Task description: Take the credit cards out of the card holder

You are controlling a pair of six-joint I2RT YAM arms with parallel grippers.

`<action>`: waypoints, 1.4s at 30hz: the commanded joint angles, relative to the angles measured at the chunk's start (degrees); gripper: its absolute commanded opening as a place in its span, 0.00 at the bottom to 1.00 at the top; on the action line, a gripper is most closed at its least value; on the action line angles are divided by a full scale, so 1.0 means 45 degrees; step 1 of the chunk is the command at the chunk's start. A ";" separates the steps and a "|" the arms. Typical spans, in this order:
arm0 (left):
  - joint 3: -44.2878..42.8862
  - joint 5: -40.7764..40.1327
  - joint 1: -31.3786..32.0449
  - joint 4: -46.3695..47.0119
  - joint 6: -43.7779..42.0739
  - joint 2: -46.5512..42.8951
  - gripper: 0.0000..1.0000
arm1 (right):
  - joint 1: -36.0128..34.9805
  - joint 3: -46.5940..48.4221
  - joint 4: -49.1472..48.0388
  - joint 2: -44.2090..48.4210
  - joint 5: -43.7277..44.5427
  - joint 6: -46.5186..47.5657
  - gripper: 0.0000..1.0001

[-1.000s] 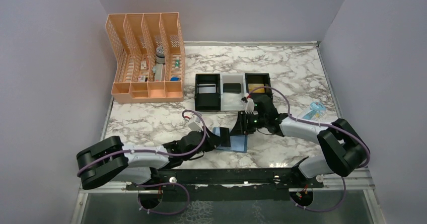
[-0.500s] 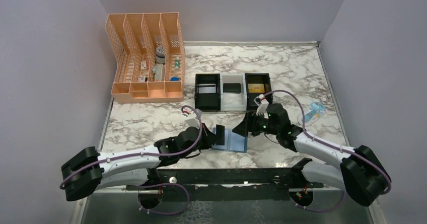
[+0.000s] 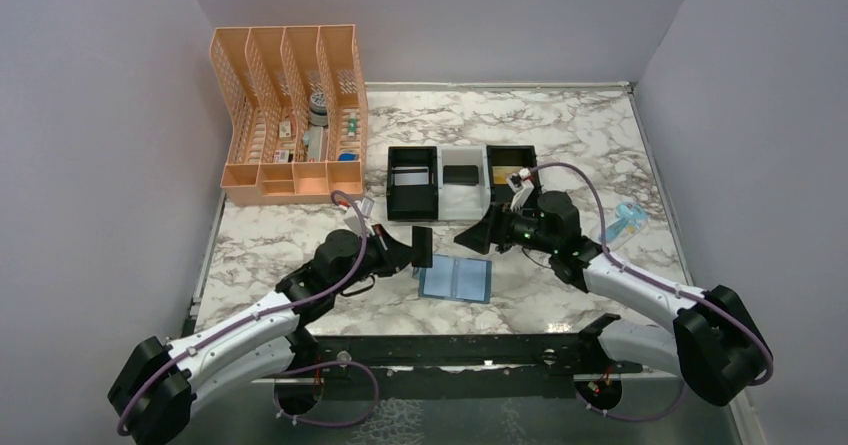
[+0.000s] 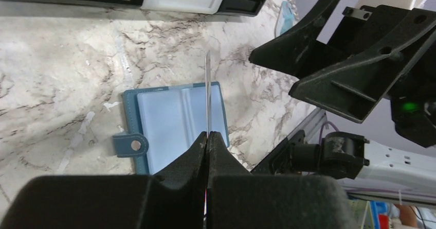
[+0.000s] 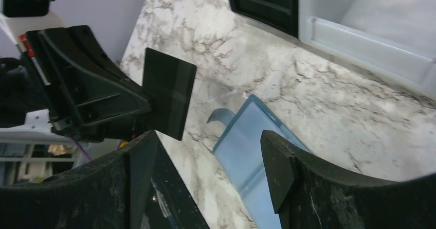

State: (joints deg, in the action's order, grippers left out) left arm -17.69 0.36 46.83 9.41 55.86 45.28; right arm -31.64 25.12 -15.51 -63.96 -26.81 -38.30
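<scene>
The card holder lies open and flat on the marble, its light blue inner panels facing up. My left gripper is shut on a black credit card, held upright just left of the wallet and seen edge-on in the left wrist view. My right gripper hovers open above the wallet's far right corner with nothing between its fingers. A silver card and a gold card lie in the tray.
The black-and-white three-compartment tray stands just beyond the wallet, with a dark flat thing in its middle compartment. An orange mesh organiser fills the back left. A pale blue object lies at the right. The metal rail runs along the near edge.
My left gripper has lifted the black card out of the wallet and moved it up and to the left. My right gripper has opened, let go of the wallet and drawn back; the wallet now lies flat.
</scene>
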 commanded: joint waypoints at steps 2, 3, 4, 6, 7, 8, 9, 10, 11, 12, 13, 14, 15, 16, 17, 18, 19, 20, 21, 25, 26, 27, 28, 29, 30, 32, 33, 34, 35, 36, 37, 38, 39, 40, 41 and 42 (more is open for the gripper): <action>0.0319 0.3094 -0.0988 0.2342 -0.0034 0.0651 0.00 | 0.0041 0.0342 -0.2688 -0.0758 -0.2140 -0.1657 0.74; 0.0363 0.3305 -0.1099 0.2782 0.0227 0.0887 0.00 | 0.0039 0.0333 -0.2955 -0.0838 -0.2113 -0.1909 0.74; 0.0375 0.3468 -0.1191 0.3193 0.0376 0.1090 0.00 | 0.0048 0.0303 -0.3162 -0.0912 -0.2044 -0.2134 0.74; 0.0238 0.3731 -0.1293 0.3682 0.0495 0.1471 0.00 | 0.0040 0.0286 -0.3371 -0.1020 -0.1892 -0.2388 0.74; 0.0120 0.3792 -0.1311 0.3833 0.0505 0.1605 0.00 | 0.0041 0.0290 -0.3368 -0.1093 -0.1828 -0.2477 0.74; 0.0008 0.3878 -0.1340 0.3972 0.0496 0.1707 0.00 | 0.0061 0.0275 -0.3372 -0.1154 -0.1757 -0.2573 0.73; -0.0079 0.3920 -0.1380 0.4057 0.0451 0.1761 0.00 | 0.0071 0.0247 -0.3471 -0.1198 -0.1740 -0.2651 0.73; -0.0180 0.3967 -0.1407 0.4115 0.0402 0.1761 0.00 | 0.0128 0.0185 -0.3554 -0.1240 -0.1765 -0.2732 0.73; -0.0244 0.4042 -0.1476 0.4161 0.0359 0.1743 0.00 | 0.0255 0.0079 -0.3730 -0.1262 -0.1822 -0.2874 0.72; -0.0299 0.4141 -0.1565 0.4218 0.0339 0.1753 0.00 | 0.0439 -0.0083 -0.4089 -0.1314 -0.2119 -0.3048 0.72; -0.0349 0.4290 -0.1691 0.4303 0.0366 0.1765 0.00 | 0.0670 -0.0237 -0.4561 -0.1423 -0.2405 -0.3311 0.72; -0.0378 0.4441 -0.1785 0.4428 0.0393 0.1783 0.00 | 0.0950 -0.0374 -0.5104 -0.1581 -0.3013 -0.3630 0.71; -0.0391 0.4640 -0.1885 0.4630 0.0451 0.1817 0.00 | 0.1185 -0.0477 -0.5628 -0.1786 -0.3518 -0.3921 0.71; -0.0376 0.4812 -0.1963 0.4853 0.0531 0.1880 0.00 | 0.1385 -0.0519 -0.6170 -0.2019 -0.4002 -0.4246 0.70; -0.0396 0.4938 -0.2027 0.5042 0.0629 0.1956 0.00 | 0.1484 -0.0534 -0.6633 -0.2253 -0.4348 -0.4462 0.69; -0.0403 0.5030 -0.2086 0.5200 0.0700 0.2032 0.00 | 0.1501 -0.0499 -0.7006 -0.2454 -0.4616 -0.4589 0.68; -0.0445 0.5124 -0.2140 0.5278 0.0728 0.2087 0.00 | 0.1503 -0.0446 -0.7204 -0.2615 -0.4830 -0.4683 0.67; -0.0478 0.5185 -0.2203 0.5329 0.0727 0.2136 0.00 | 0.1503 -0.0380 -0.7358 -0.2770 -0.4993 -0.4763 0.67; -0.0496 0.5202 -0.2286 0.5399 0.0763 0.2188 0.00 | 0.1503 -0.0363 -0.7624 -0.2894 -0.5155 -0.4859 0.66; -0.0466 0.5469 -0.2540 0.6111 0.1268 0.2336 0.00 | 0.1503 0.0002 -0.8073 -0.3400 -0.5859 -0.4879 0.60; -0.0468 0.5487 -0.2570 0.6210 0.1363 0.2318 0.00 | 0.1503 0.0076 -0.8118 -0.3520 -0.5967 -0.4900 0.56; -0.0471 0.5472 -0.2592 0.6261 0.1465 0.2294 0.00 | 0.1503 0.0122 -0.8236 -0.3627 -0.6048 -0.4966 0.54; -0.0456 0.5450 -0.2594 0.6309 0.1556 0.2279 0.00 | 0.1511 0.0137 -0.8495 -0.3736 -0.6129 -0.5050 0.54; -0.0406 0.5448 -0.2618 0.6371 0.1648 0.2267 0.00 | 0.1504 0.0139 -0.8785 -0.3825 -0.6174 -0.5151 0.54; -0.0336 0.5420 -0.2614 0.6489 0.1757 0.2251 0.00 | 0.1503 0.0161 -0.8854 -0.3905 -0.6216 -0.5217 0.54; -0.0199 0.5414 -0.2615 0.6755 0.1963 0.2253 0.00 | 0.1505 0.0280 -0.8876 -0.4033 -0.6277 -0.5280 0.54; -0.0164 0.5441 -0.2626 0.6874 0.2063 0.2286 0.00 | 0.1489 0.0321 -0.8929 -0.4097 -0.6312 -0.5334 0.54; -0.0142 0.5473 -0.2615 0.6981 0.2167 0.2327 0.00 | 0.1499 0.0348 -0.9065 -0.4155 -0.6367 -0.5409 0.53; -0.0105 0.5485 -0.2614 0.7119 0.2259 0.2388 0.00 | 0.1488 0.0395 -0.9207 -0.4203 -0.6452 -0.5499 0.52; -0.0052 0.5486 -0.2628 0.7271 0.2378 0.2442 0.00 | 0.1470 0.0442 -0.9329 -0.4221 -0.6553 -0.5585 0.51; -0.0004 0.5469 -0.2615 0.7434 0.2476 0.2527 0.00 | 0.1470 0.0500 -0.9403 -0.4250 -0.6669 -0.5648 0.50; 0.0041 0.5467 -0.2623 0.7562 0.2559 0.2594 0.00 | 0.1455 0.0568 -0.9439 -0.4246 -0.6727 -0.5687 0.48; 0.0062 0.5486 -0.2619 0.7678 0.2609 0.2639 0.00 | 0.1445 0.0608 -0.9429 -0.4243 -0.6754 -0.5721 0.47; 0.0064 0.5486 -0.2614 0.7765 0.2644 0.2673 0.00 | 0.1430 0.0677 -0.9408 -0.4255 -0.6782 -0.5752 0.47; 0.0065 0.5481 -0.2613 0.7818 0.2688 0.2710 0.00 | 0.1414 0.0744 -0.9406 -0.4286 -0.6819 -0.5778 0.46; 0.0074 0.5444 -0.2613 0.7849 0.2708 0.2712 0.00 | 0.1392 0.0838 -0.9432 -0.4312 -0.6873 -0.5826 0.46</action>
State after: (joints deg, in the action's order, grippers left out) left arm -18.15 23.38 35.31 40.18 66.41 56.97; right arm -24.93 26.61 -54.59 -82.61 -55.13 -63.35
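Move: The black credit card is already pinched upright in the left fingers, its middle about 2 cm right of that hand and 1 cm ahead; the open right gripper it is taken to lies some 14 cm right and 3 ahead. The card is about 12 cm left and 2 back of the right hand. From the left hand, the card holder lies about 10 cm right, 2 back and 12 below, the white compartment roughly 12 right and 22 ahead. The card, kept shut in the left fingers, is carried up about 7.5 cm and a little forward and right, towards the right gripper. The right hand rises 5.5 cm and works some 3 cm left to meet it, easing right midway, its fingers closing partway. Both wrists tip their fingers up by 20 to 25 degrees to about level; a right-finger touch can't be made out. ##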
